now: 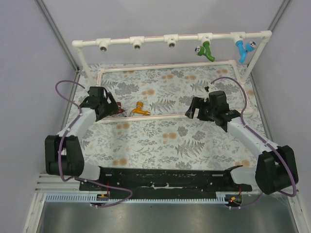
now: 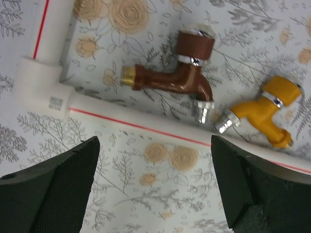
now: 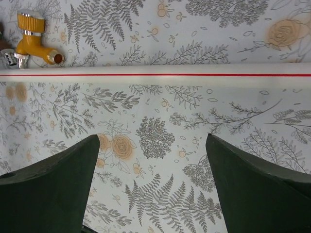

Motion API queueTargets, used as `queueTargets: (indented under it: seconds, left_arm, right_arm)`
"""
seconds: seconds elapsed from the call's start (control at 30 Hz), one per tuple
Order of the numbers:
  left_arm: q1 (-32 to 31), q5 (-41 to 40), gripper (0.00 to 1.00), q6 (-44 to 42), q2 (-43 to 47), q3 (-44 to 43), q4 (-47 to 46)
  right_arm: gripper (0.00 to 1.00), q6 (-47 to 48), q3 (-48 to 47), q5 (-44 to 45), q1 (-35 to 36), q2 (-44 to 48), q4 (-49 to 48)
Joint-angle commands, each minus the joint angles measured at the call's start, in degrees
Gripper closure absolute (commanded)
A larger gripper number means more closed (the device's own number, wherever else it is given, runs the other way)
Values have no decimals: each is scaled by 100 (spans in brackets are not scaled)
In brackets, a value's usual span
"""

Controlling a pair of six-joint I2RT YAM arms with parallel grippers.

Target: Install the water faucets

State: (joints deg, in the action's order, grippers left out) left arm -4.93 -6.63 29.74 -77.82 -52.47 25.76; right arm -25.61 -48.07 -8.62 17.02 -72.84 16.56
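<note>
Two water faucets lie on the flowered mat just beyond the low white pipe (image 2: 146, 127). The dark reddish-brown one (image 2: 175, 77) lies on its side; the orange-yellow one (image 2: 265, 111) sits to its right, their silvery ends almost touching. From above, the orange-yellow faucet (image 1: 141, 109) lies right of the brown faucet (image 1: 119, 112). My left gripper (image 2: 154, 143) is open just short of the brown faucet, nothing between its fingers. My right gripper (image 3: 153, 138) is open over bare mat, with the orange-yellow faucet (image 3: 31, 41) far off to its left. From above: left gripper (image 1: 112, 108), right gripper (image 1: 192, 110).
A white pipe frame stands at the back; its top rail (image 1: 155, 39) carries three bare sockets (image 1: 137, 44), a green tap (image 1: 208, 51) and a light blue tap (image 1: 243, 50). A low pipe (image 1: 160, 116) crosses the mat between the arms, ending in an elbow (image 2: 43, 87).
</note>
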Motion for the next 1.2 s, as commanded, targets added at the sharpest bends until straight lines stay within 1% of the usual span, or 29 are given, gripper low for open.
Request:
queueTargets:
  seconds: [0.0, 0.1, 0.2, 0.3, 0.37, 0.57, 0.63, 0.73, 0.93, 0.97, 1.07, 1.17]
  left_arm:
    - [693, 267, 2, -495, -1022, -702, -571]
    - [897, 539, 2, -705, -1725, -1203, -607]
    - [1002, 637, 2, -890, -2350, -1713, -222]
    - [1029, 637, 2, -908, -2501, -1688, -89]
    - [1029, 873, 2, -742, -2414, -1443, -80]
    - [1011, 1524, 2, 31, -1738, -187, -589]
    - [968, 1542, 2, 190, -1483, 200, -677]
    - [880, 1753, 2, 462, -1166, 579, -642]
    - [572, 1911, 2, 945, -33, 1536, -607]
    - [294, 1911, 3, 1042, 134, 1660, -616]
    - [-103, 1797, 3, 1288, 635, 1985, -563]
    - [-525, 1561, 4, 1298, 952, 1908, -344]
  right_arm:
    - [2, 275, 114, -254, 249, -143, -741]
    - [2, 381, 70, -149, 442, -195, -750]
    - [2, 407, -9, 0, 601, -301, -750]
    - [2, 381, -132, 71, 741, -476, -724]
    - [2, 328, -185, 115, 829, -564, -724]
    - [2, 214, -185, 186, 1014, -679, -759]
    - [2, 249, -158, 168, 1041, -662, -742]
    - [2, 302, -123, 168, 1041, -600, -672]
    - [2, 310, 87, 177, 1058, -275, -592]
    - [2, 311, 140, 194, 1067, -223, -575]
    - [2, 337, 324, 282, 1076, -38, -575]
    - [2, 363, 439, 317, 1093, 68, -592]
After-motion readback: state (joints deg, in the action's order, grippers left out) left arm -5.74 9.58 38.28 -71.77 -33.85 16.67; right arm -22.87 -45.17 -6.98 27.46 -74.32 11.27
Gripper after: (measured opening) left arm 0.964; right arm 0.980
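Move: The rack's front bar, the stretch near its left end, runs about 4 cm ahead of the open left hand and some 8 cm below it, with the left front corner roughly 10 cm to that hand's left and 4 cm ahead. Inside the bar lie the brown faucet, about 8 cm ahead, and the orange faucet, 8 cm ahead and 11 cm to the right. From the right hand the front bar lies some 6 cm straight ahead and 9 cm lower. The left hand, fingers staying wide open, reaches about 7 cm forward and 5 cm left while sinking over the front bar, left of the brown faucet, then goes a little lower, hooks the bar from its far side and drags it some 14 cm back towards the robot and 11 cm right, rolling its left side down nearly 20 degrees. Meanwhile the open right hand slides about 6 cm left and 3 cm down near the middle of the front bar, turning some 10 degrees counter-clockwise, and finally eases slightly back and up; whether it bears on the bar can't be seen. ##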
